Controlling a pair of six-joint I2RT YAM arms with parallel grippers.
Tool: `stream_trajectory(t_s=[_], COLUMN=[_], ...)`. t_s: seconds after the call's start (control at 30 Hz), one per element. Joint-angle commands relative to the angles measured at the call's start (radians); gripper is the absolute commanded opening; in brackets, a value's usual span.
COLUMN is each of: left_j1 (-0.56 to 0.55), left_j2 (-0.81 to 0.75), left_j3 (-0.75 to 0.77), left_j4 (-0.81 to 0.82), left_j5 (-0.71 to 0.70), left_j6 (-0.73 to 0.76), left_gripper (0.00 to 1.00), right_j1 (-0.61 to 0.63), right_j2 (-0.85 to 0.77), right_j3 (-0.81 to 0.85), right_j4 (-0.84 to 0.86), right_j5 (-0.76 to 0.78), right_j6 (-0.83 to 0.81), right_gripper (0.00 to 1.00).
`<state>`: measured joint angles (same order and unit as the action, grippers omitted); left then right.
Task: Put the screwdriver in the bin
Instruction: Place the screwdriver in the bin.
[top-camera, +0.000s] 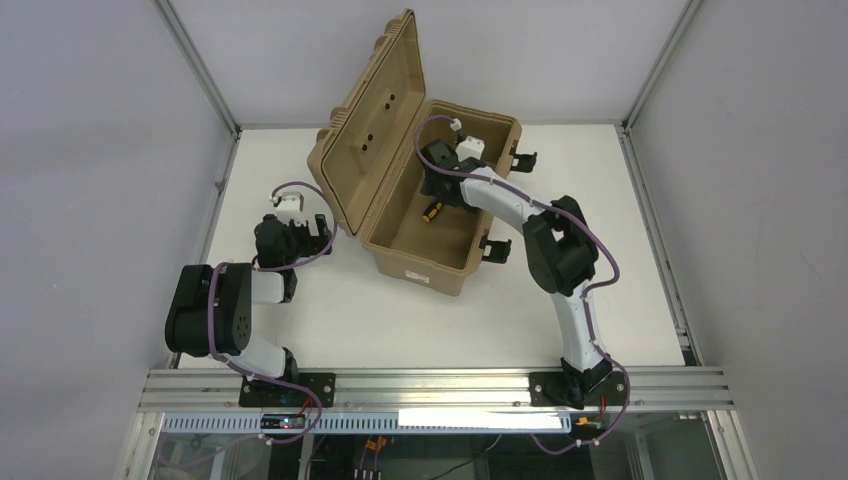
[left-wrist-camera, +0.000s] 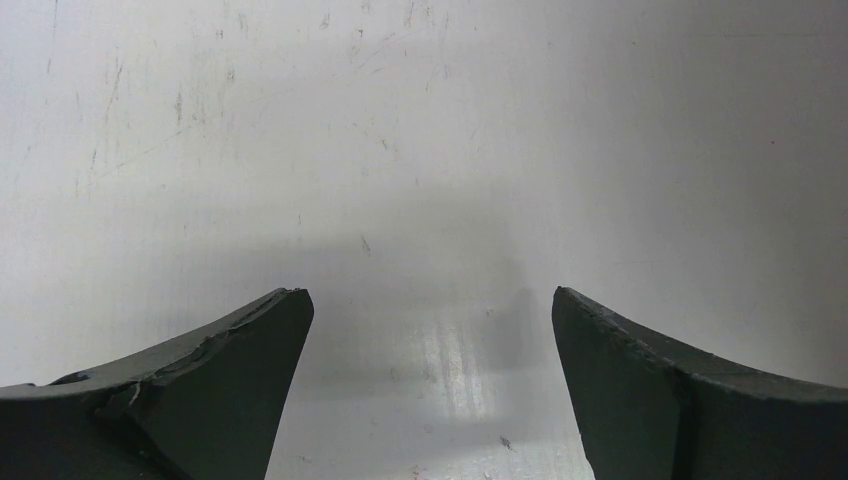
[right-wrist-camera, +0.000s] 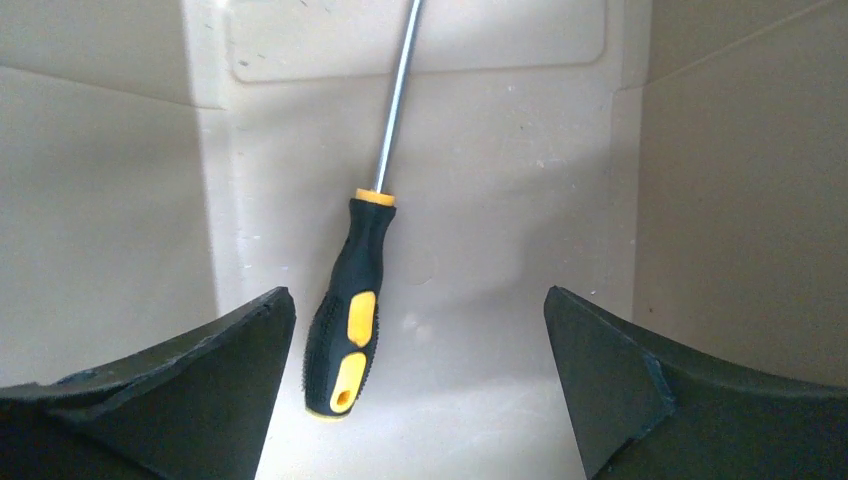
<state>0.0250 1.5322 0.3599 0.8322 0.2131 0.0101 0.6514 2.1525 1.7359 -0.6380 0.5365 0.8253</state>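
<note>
The screwdriver (right-wrist-camera: 348, 310), black and yellow handle with a thin metal shaft, lies on the floor of the tan bin (right-wrist-camera: 520, 230). In the top view its handle (top-camera: 432, 211) shows inside the bin (top-camera: 415, 262), whose ribbed lid stands open at the left. My right gripper (right-wrist-camera: 418, 310) hangs inside the bin just above the screwdriver, jaws wide open and holding nothing; the handle lies near its left finger. From above, the right gripper (top-camera: 436, 188) reaches down into the bin. My left gripper (left-wrist-camera: 430, 305) is open over bare table, left of the bin (top-camera: 300, 232).
The bin's black latches (top-camera: 496, 246) stick out on its right side. Bin walls (right-wrist-camera: 100, 220) close in around the right gripper. White table (top-camera: 400, 320) stretches in front of the bin; enclosure walls ring the table.
</note>
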Motion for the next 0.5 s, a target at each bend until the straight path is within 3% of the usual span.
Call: stream_trajectory(t_s=[0.0, 0.47], left_j1=[-0.009, -0.010], left_j2=[-0.024, -0.025], left_j3=[0.002, 0.002], left_j4=[0.017, 0.017], left_j5=[-0.001, -0.001], left_j6=[-0.008, -0.008], left_gripper=[0.99, 0.99], right_j1=[0.011, 0.025], right_j2=[-0.123, -0.175], right_j3=[0.106, 0.353], right_j4=[-0.031, -0.208], right_j5=[0.041, 0.089], right_j6=[-0.029, -0.188], right_gripper=[0.99, 0.99])
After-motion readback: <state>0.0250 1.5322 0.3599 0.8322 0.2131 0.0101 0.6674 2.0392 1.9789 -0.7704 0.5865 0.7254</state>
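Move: Inside the open bin, the released screwdriver lies just under the right hand: its middle is about 1 cm ahead, 2 cm left and 4 cm below. From that hand the bin's near latch is some 11 cm back and 9 cm right, and its far latch about 7 cm ahead and 13 cm right, both roughly 7 cm higher. From the left hand, the screwdriver is about 6 cm ahead, 31 cm right and 3 cm below. Rising out of the bin, the right hand goes almost straight up by some 13 cm, away from the screwdriver already let go on the floor between the walls. Its fingers stay wide open and hold nothing, while the wrist tips them up by roughly 10 degrees. ##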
